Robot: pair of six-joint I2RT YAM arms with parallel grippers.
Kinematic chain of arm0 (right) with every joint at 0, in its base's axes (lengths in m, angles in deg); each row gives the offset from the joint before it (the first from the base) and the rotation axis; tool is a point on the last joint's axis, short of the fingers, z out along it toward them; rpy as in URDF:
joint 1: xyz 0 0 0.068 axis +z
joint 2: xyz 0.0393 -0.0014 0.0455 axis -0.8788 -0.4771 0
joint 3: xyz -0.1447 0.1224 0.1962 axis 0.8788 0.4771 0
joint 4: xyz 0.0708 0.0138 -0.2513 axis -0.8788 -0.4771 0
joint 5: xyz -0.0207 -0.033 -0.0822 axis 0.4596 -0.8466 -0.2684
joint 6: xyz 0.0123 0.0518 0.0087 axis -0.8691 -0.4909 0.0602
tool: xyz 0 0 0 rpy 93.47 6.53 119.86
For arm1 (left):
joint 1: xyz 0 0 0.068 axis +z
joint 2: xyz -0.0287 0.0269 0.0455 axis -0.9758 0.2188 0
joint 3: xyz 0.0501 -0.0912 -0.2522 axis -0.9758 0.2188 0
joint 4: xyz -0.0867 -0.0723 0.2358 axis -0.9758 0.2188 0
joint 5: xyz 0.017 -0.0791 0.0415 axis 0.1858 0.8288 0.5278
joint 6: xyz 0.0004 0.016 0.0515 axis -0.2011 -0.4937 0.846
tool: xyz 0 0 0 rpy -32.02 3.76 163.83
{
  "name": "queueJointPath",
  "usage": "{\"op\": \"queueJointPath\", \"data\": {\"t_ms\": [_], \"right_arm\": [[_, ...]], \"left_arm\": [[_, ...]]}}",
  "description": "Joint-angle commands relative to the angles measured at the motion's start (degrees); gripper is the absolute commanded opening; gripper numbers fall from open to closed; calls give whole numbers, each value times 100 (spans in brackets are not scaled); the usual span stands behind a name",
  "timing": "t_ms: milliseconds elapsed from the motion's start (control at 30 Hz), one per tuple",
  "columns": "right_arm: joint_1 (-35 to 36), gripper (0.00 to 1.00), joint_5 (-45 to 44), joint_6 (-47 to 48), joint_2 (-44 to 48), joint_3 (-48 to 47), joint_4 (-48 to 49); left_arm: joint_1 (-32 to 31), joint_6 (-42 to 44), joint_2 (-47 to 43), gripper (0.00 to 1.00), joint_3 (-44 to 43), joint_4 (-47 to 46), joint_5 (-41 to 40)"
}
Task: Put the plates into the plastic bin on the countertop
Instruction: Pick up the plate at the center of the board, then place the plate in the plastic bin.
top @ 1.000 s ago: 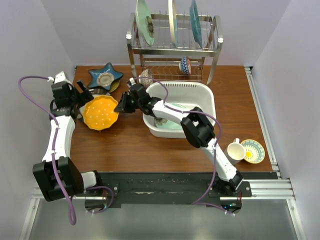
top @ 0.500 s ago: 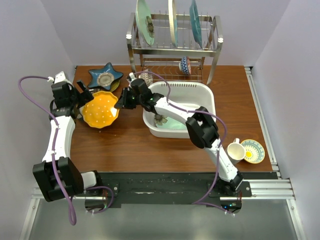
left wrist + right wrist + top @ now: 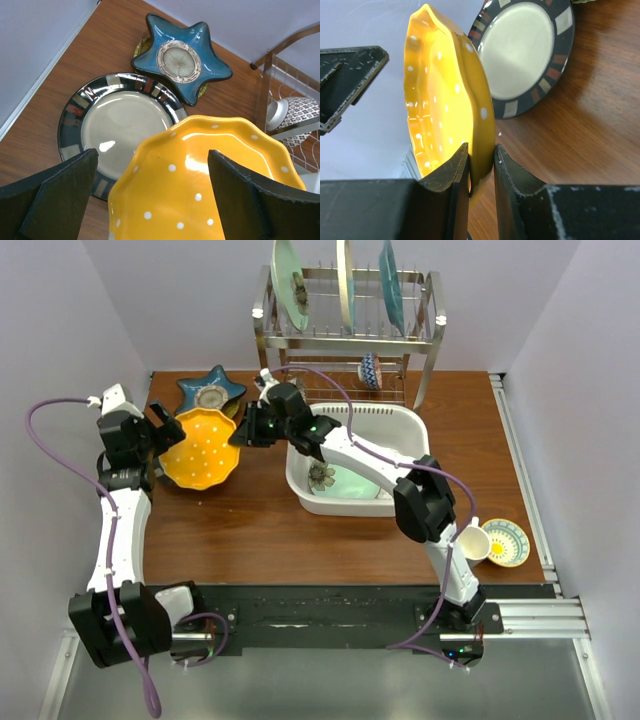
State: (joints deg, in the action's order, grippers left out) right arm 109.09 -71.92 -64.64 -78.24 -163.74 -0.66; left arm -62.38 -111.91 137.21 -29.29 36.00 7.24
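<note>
An orange dotted plate (image 3: 200, 448) hangs tilted above the countertop (image 3: 260, 530) at the left. My right gripper (image 3: 238, 433) is shut on its right rim, which the right wrist view shows pinched between both fingers (image 3: 481, 147). My left gripper (image 3: 165, 426) is open, its fingers (image 3: 55, 200) standing wide near the plate's left edge without pressing it. Under it lie a dark-rimmed patterned plate (image 3: 120, 130) and a blue star-shaped plate (image 3: 180, 57). The white plastic bin (image 3: 415, 440) holds a pale green plate (image 3: 345, 482).
A steel wire rack (image 3: 350, 335) at the back holds three big upright plates and a small bowl (image 3: 370, 370). A cup (image 3: 470, 540) and a saucer with a yellow centre (image 3: 507, 542) sit at the right front.
The right gripper has lifted the orange plate up and back, tilting it more upright. The left arm has risen a little and stays open.
</note>
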Motion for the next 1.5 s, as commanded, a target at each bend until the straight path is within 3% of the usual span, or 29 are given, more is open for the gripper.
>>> {"op": "queueJointPath", "data": {"t_ms": [0,333,1467], "right_arm": [[-22,0,18,198,856,-11,363],[-127,0,-202,550,1375,359,20],[-1516,0,167,681,3098,2134,-86]], "left_arm": [[49,42,-402,96,192,-581,46],[57,15,-877,98,439,-846,-33],[57,-2,-648,98,430,-872,292]]}}
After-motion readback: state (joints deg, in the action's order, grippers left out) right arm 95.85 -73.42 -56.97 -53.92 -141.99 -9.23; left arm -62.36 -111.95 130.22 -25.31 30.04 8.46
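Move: The right hand already grips the right rim of the raised yellow plate. The plastic bin's middle lies about 29 cm to its right, 3 cm back and 14 cm below, with the green plate inside at 26 cm right, 6 cm back. The black-rimmed plate lies some 17 cm left, 2 cm back, and the blue star dish 11 cm left, 13 cm ahead, both 19 cm lower. From the left hand the bin is roughly 46 cm right, 6 cm back, 16 cm below. Right hand keeps pinching the yellow plate, carrying it 17 cm right towards the bin; left rises 3 cm, open. ##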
